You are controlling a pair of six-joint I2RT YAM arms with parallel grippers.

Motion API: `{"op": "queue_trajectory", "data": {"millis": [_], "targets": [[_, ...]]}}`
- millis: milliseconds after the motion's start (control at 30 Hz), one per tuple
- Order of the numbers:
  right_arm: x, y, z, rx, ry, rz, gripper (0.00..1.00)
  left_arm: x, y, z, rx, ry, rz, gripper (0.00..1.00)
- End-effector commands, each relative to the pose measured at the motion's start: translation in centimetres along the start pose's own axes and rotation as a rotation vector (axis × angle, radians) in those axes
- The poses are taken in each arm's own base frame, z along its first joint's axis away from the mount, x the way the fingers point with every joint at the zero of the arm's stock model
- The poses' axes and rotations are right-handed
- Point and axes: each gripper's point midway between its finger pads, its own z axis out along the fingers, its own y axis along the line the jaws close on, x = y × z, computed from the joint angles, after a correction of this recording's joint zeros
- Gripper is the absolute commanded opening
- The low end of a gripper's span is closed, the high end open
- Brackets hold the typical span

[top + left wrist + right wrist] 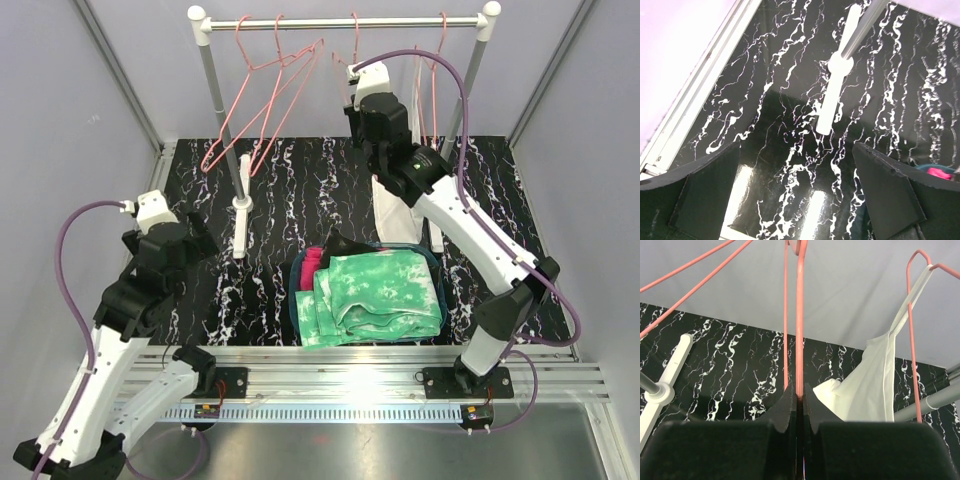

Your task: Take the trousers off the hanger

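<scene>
The green-and-white tie-dye trousers [385, 295] lie on top in a dark basket [294, 305], over the magenta trousers [308, 265] and the black trousers [345, 245]. High at the rack, my right gripper [358, 118] [800, 392] is shut on the wire of a bare pink hanger [800, 315] that hangs from the rail [350, 22]. My left gripper [195, 245] [797, 200] hovers open over the marbled table at the left, nothing between its fingers [705, 195]. A corner of the magenta trousers [940, 172] shows at the right edge of the left wrist view.
A white garment [395, 205] [875, 385] hangs by its straps from another pink hanger [912, 340] at the right. More bare pink hangers [265, 100] hang at the left of the rail. The rack's left post [222, 110] and white foot [837, 90] stand at the left part of the table.
</scene>
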Motion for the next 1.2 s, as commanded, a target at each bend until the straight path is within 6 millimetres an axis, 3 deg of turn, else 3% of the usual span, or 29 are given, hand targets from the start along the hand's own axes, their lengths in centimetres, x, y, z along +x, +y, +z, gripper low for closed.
{"op": "queue_trajectory", "data": {"millis": [0, 167, 200, 233, 267, 333, 467, 533, 567, 700, 800, 833, 867, 900, 933, 1000, 1167], "targets": [[-3.5, -0.9, -1.9, -0.018, -0.100, 0.091, 0.06, -0.9, -0.1, 0.6, 0.006, -0.064, 0.014, 0.99], [-3.3, -1.0, -2.0, -0.017, -0.102, 0.092, 0.09, -1.2, -0.4, 0.7, 0.025, -0.093, 0.000, 0.99], [-3.2, -0.8, -2.0, -0.023, -0.097, 0.093, 0.16, -1.2, -0.5, 0.7, 0.026, -0.090, 0.002, 0.99], [-3.2, -0.8, -2.2, -0.028, -0.094, 0.095, 0.37, -1.1, -0.6, 0.7, 0.035, -0.086, 0.005, 0.99], [-3.1, -0.9, -2.3, -0.030, -0.089, 0.098, 0.46, -1.2, -0.7, 0.7, 0.044, -0.090, 0.013, 0.99], [-3.3, -1.1, -3.1, -0.043, -0.092, 0.116, 0.59, -1.7, -0.7, 0.5, 0.049, -0.105, 0.033, 0.99], [-4.2, -1.9, -5.9, -0.087, -0.091, 0.133, 0.68, -3.0, -0.9, 0.4, 0.078, -0.171, 0.097, 0.99], [-4.3, -2.5, -8.3, -0.136, -0.092, 0.142, 0.85, -3.8, -1.1, 0.2, 0.104, -0.215, 0.099, 0.99], [-4.3, -2.7, -9.3, -0.158, -0.095, 0.142, 0.99, -4.1, -0.9, 0.1, 0.105, -0.231, 0.094, 0.99], [-3.2, -4.7, -14.1, -0.201, -0.068, 0.165, 0.99, -5.3, -0.2, -0.7, 0.117, -0.311, 0.074, 0.99], [-1.8, -8.7, -18.7, -0.130, -0.054, 0.194, 0.99, -5.4, 1.0, -1.3, 0.088, -0.336, 0.067, 0.99], [0.0, -9.5, -19.2, -0.097, -0.010, 0.179, 0.99, -5.2, 1.1, -1.4, 0.087, -0.334, 0.068, 0.99], [0.7, -10.5, -20.0, -0.064, -0.004, 0.178, 0.99, -5.1, 1.3, -1.6, 0.083, -0.334, 0.065, 0.99], [0.9, -12.8, -21.8, -0.003, -0.029, 0.191, 0.99, -4.9, 1.7, -1.9, 0.080, -0.326, 0.065, 0.99], [2.8, -13.5, -22.1, 0.030, 0.007, 0.166, 1.00, -4.7, 1.9, -2.1, 0.079, -0.319, 0.061, 0.99], [4.3, -15.8, -24.1, 0.097, -0.003, 0.167, 0.99, -3.6, 2.7, -2.3, 0.049, -0.279, 0.064, 0.99], [7.2, -18.3, -28.0, 0.115, 0.007, 0.183, 0.99, -0.9, 3.0, -2.9, 0.090, -0.184, 0.101, 0.99]]}}
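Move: The right hand, shut on an empty pink hanger, has the rail where that hanger's hook already sits about 15 cm above and 5 cm ahead of it. The white trousers on their hanger are some 10 cm to its right, 4 cm ahead, their middle about 10 cm lower. Other empty hangers hang about 13 cm to its left and 4 cm ahead, at its height. From the left hand that spot on the rail is roughly 27 cm ahead, 35 cm right and 28 cm up. Easing back a centimetre or two, the right hand opens its fully shut fingers and lets go of the hanger, then pulls away fast from rack and trousers, back about 25 cm and 20 cm to the right, arching up some 7 cm and sinking again, rolling about 10 degrees left side up. The left hand, open and empty, shifts a few centimetres up, left and back, tipping its fingers up. ##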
